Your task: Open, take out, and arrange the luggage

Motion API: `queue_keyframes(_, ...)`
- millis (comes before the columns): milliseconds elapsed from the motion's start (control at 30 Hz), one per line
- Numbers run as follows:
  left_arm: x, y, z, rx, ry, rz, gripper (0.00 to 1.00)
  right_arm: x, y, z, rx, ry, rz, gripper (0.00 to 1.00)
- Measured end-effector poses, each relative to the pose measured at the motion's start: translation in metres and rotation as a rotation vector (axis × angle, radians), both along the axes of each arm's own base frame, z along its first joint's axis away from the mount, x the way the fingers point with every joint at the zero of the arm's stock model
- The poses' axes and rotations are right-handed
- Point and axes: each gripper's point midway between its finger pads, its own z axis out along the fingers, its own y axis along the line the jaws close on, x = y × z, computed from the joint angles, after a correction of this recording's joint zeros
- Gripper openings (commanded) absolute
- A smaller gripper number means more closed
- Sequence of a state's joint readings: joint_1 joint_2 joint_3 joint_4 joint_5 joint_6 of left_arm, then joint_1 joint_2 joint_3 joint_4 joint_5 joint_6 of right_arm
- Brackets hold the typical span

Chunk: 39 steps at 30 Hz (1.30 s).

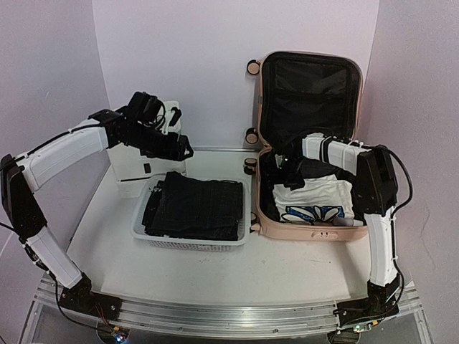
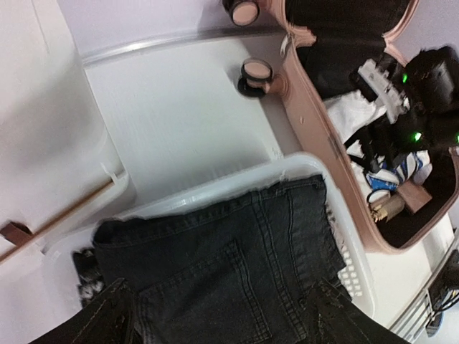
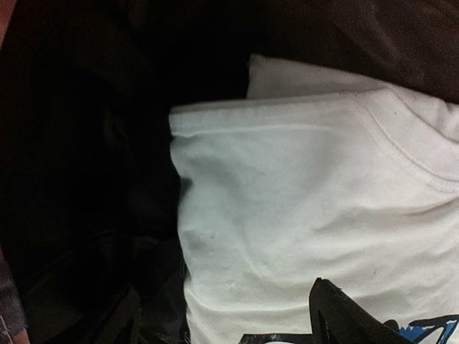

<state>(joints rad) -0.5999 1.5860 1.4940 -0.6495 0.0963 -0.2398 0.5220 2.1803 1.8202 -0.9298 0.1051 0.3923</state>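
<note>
The luggage (image 1: 290, 231), a pale pink suitcase, lies open at the right with its lid upright against the back wall. A white T-shirt (image 1: 315, 192) with a blue print lies folded in it over the black lining. My right gripper (image 1: 288, 170) reaches into the case at its left side. In the right wrist view it (image 3: 229, 322) stands open just over the T-shirt (image 3: 301, 215), one finger above the dark lining, the other above the shirt. My left gripper (image 1: 183, 150) hovers open above the back edge of the basket, over black jeans (image 2: 229, 258), with nothing held.
A white perforated basket (image 1: 190, 244) at centre holds the folded black jeans (image 1: 193, 204). Behind my left arm, a white drawer unit (image 1: 133, 170) stands at the back left. Two suitcase wheels (image 2: 256, 72) jut out between basket and case. Small items lie at the case's front.
</note>
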Motion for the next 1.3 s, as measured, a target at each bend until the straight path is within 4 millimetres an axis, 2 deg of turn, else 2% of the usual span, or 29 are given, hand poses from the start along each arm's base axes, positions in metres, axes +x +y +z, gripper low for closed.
queue_keyframes(100, 0.010, 0.003, 0.025, 0.016, -0.017, -0.002, 0.82, 0.010, 0.003, 0.002, -0.002, -0.017, -0.021, 0.83)
queue_keyframes(167, 0.012, 0.006, 0.031, 0.040, -0.009, -0.015, 0.82, 0.021, 0.006, 0.002, -0.007, -0.030, -0.035, 0.83)
queue_keyframes(233, 0.012, 0.008, 0.031, 0.065, 0.004, -0.026, 0.82, 0.031, 0.009, 0.001, -0.016, -0.039, -0.047, 0.82)
queue_keyframes(300, 0.011, 0.010, 0.025, 0.096, 0.027, -0.040, 0.82, 0.037, 0.010, -0.003, -0.021, -0.042, -0.057, 0.74)
queue_keyframes(500, 0.004, 0.017, 0.021, 0.152, 0.050, -0.071, 0.82, 0.033, -0.003, -0.015, -0.094, -0.021, -0.100, 0.69)
queue_keyframes(667, 0.007, 0.022, 0.025, 0.179, 0.029, -0.068, 0.82, 0.035, -0.009, -0.017, -0.130, -0.026, -0.106, 0.71)
queue_keyframes(733, 0.008, 0.022, 0.027, 0.180, 0.024, -0.067, 0.82, 0.039, -0.008, -0.023, -0.138, -0.025, -0.103, 0.75)
queue_keyframes(867, 0.008, 0.022, 0.027, 0.181, 0.025, -0.065, 0.82, 0.043, -0.007, -0.038, -0.152, -0.013, -0.097, 0.74)
queue_keyframes(1133, 0.011, 0.021, 0.027, 0.182, 0.026, -0.060, 0.82, 0.042, -0.018, -0.045, -0.133, 0.030, -0.135, 0.34)
queue_keyframes(1200, 0.012, 0.021, 0.026, 0.185, 0.027, -0.059, 0.82, 0.042, -0.023, -0.047, -0.110, 0.052, -0.146, 0.29)
queue_keyframes(1300, 0.014, 0.021, 0.026, 0.191, 0.023, -0.056, 0.82, 0.041, -0.028, -0.047, -0.061, 0.086, -0.144, 0.26)
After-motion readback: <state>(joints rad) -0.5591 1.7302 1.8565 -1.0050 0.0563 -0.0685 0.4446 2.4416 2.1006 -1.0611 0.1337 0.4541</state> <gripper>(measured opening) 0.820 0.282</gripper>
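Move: My right hand hangs open over the left edge of the white T-shirt in the suitcase; the shirt's middle is about 10 cm to its right, 1 cm ahead and 6 cm below. At much the same depth, the small bottle lies roughly 19 cm right and 6 cm back, and the black jeans in the basket about 24 cm left and 2 cm back. From my left hand the shirt is some 36 cm right, 8 cm ahead and 25 cm below. I slide my right hand forward about 4 cm along the shirt's left side, then sink it some 5 cm into the suitcase. With the fingers down at the cloth I draw them right by about 3 cm and close them most of the way, pinching the left edge into a fold. My empty left hand lifts a little and eases left above the basket, still open. ##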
